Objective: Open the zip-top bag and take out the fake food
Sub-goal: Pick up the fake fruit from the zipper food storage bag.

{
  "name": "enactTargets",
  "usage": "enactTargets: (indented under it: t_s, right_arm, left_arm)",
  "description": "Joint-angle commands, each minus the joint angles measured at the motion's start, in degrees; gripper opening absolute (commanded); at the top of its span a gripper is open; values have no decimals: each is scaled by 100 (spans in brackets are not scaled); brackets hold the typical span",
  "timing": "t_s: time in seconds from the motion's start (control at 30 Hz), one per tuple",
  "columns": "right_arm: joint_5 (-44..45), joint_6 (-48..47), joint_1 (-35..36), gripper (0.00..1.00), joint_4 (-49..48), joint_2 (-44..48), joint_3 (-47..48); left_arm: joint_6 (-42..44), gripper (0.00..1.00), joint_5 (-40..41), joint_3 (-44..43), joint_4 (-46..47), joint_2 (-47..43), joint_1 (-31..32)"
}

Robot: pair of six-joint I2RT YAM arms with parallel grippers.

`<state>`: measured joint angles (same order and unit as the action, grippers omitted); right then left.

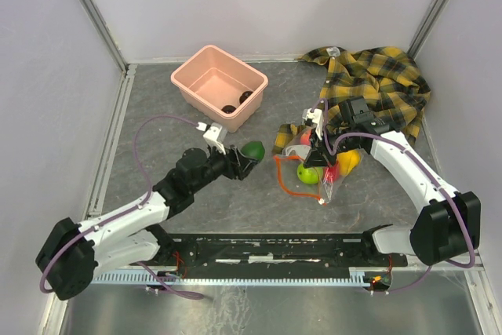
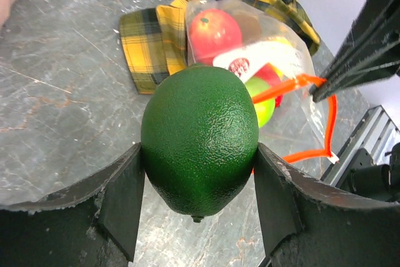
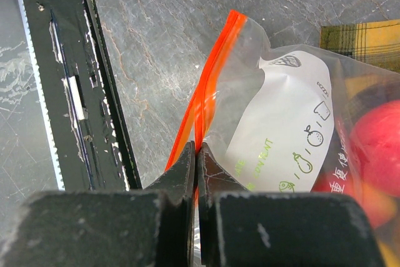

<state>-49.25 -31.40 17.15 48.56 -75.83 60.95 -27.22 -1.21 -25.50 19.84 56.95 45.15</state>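
Observation:
My left gripper (image 1: 249, 154) (image 2: 199, 152) is shut on a dark green fake fruit (image 1: 252, 149) (image 2: 200, 136), held above the table between the tub and the bag. The clear zip-top bag (image 1: 326, 180) (image 2: 262, 60) (image 3: 294, 117) lies right of it, mouth gaping. Its orange-red zip strip (image 1: 285, 181) (image 3: 215, 73) is pinched in my right gripper (image 1: 317, 154) (image 3: 197, 152), which is shut on it. Inside the bag lie a light green fruit (image 1: 308, 174), a red one (image 1: 332, 172) (image 2: 214, 32) and a yellow-orange one (image 1: 349, 161).
A pink tub (image 1: 192, 61) stands at the back centre with two dark fruits (image 1: 245, 98) inside. A yellow-and-black plaid shirt (image 1: 384, 84) (image 2: 150, 42) is heaped at the back right, partly under the bag. A black rail (image 1: 274, 250) runs along the near edge.

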Motion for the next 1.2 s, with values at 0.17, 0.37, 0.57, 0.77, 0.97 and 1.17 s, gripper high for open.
enactTargets:
  t_s: [0.17, 0.37, 0.57, 0.77, 0.97, 1.17]
  right_arm:
    - [-65, -81, 16, 2, -66, -23, 197]
    - [-67, -86, 12, 2, -64, -41, 199]
    - [-66, -84, 14, 2, -54, -34, 194]
    - [-76, -93, 10, 2, -52, -26, 198]
    - [-79, -92, 16, 2, -52, -19, 194]
    - [-93, -89, 6, 2, -53, -20, 195]
  left_arm:
    - [-259, 37, -855, -634, -103, 25, -856]
    - [-222, 36, -1066, -988, -186, 267, -1302]
    - [-327, 36, -1420, -1192, -82, 552, -1684]
    - [-527, 36, -1733, -1391, 118, 789, -2123]
    - [-593, 36, -1882, -1555, 251, 1056, -2388]
    - [-675, 36, -1893, -1773, 327, 1271, -2600]
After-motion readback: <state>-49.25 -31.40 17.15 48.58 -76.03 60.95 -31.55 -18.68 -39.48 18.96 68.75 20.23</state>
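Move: The left hand already holds the dark-green fruit; the middle of the pink box lies about 18 cm ahead of it, 8 cm to its left and 11 cm lower. In the box, one dark fruit lies some 12 cm ahead and 6 cm left of the hand, the other about 16 cm ahead and 1 cm left; the zip bag's middle is about 20 cm to the right and 3 cm back. From the right hand, the box is roughly 21 cm ahead and 26 cm left. The left arm carries the dark-green fruit away from the bag towards the near side of the pink box, about 10 cm forward and 5 to 6 cm left, rising some 4 cm mostly in the first half while the wrist swings roughly 10 degrees counter-clockwise and the fingers keep their grip on the fruit's sides. The right hand stays where it is, its shut fingers still pinching the orange-edged mouth of the bag. ##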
